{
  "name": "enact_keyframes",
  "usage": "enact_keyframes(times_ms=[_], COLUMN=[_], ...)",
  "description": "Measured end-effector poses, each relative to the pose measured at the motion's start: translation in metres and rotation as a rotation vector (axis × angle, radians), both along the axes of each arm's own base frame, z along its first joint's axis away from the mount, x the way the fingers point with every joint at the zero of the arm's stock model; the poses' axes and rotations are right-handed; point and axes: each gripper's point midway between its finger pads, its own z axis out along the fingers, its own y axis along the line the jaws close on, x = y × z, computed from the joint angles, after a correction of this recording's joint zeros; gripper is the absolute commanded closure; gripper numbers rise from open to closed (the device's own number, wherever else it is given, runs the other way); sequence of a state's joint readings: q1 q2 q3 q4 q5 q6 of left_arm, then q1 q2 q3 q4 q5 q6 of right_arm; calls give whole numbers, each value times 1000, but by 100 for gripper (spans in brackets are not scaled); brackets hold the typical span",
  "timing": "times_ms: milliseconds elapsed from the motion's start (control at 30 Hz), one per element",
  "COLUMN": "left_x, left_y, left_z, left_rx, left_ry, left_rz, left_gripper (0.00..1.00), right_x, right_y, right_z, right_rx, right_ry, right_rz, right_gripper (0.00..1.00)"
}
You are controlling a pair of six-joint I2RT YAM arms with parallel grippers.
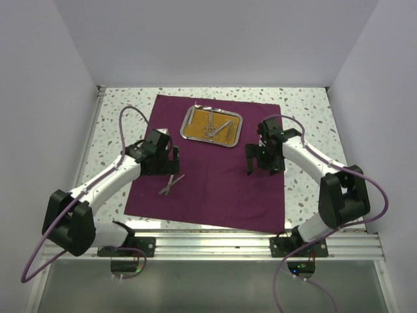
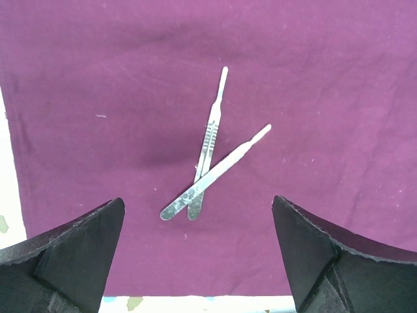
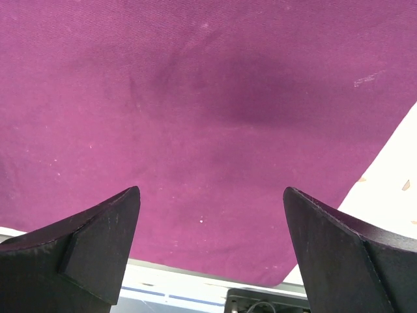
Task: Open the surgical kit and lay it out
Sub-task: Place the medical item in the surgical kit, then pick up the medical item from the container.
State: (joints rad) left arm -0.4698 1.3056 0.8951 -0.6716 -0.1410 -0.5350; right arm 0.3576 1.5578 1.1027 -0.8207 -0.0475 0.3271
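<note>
The maroon cloth lies spread flat on the table. At its far edge sits the small steel tray, amber inside, holding several slim silver instruments. Two slim silver instruments lie crossed on the cloth's left part, sharp in the left wrist view. My left gripper hovers just beyond them, open and empty. My right gripper stands open over bare cloth at the right, nothing between its fingers.
Speckled tabletop shows around the cloth. An aluminium rail runs along the near edge, also seen in the right wrist view. White walls enclose the table on three sides.
</note>
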Motion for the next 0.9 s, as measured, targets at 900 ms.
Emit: enact_keyframes(times_ms=[900], left_x=[293], left_y=[-98], left_z=[7], left_rx=[25], left_ry=[-216], left_rz=[-78], left_gripper=[3], right_x=[-22], right_y=[-2], right_z=[16], right_rx=[56], right_ry=[-41], right_rz=[-71], right_gripper=[5])
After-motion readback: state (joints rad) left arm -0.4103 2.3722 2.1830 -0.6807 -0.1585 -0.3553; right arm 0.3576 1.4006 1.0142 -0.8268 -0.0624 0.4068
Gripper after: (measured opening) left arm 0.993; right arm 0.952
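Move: Far ahead of the open, empty left hand, about 29 cm out, 7 cm to its right and 7 cm lower, lies the last scalpel, at the left end of the tray. In the tray, the upright scissors are some 24 cm ahead and 15 cm right of the hand, the slanted scissors 23 cm ahead and 19 cm right. The two crossed scalpels on the cloth sit about 2 cm back and 1 cm right. From the right hand the last scalpel is roughly 28 cm ahead and 27 cm left. Leaving the crossed scalpels behind, the left hand swings forward some 29 cm and about 10 cm to the right, towards the last scalpel in the tray. It arcs up about 3 cm on the way and sinks back 2 cm near the end, fingers wide open and tilting some 10 degrees more forward. The open right hand eases back 2 cm and rises slightly. ##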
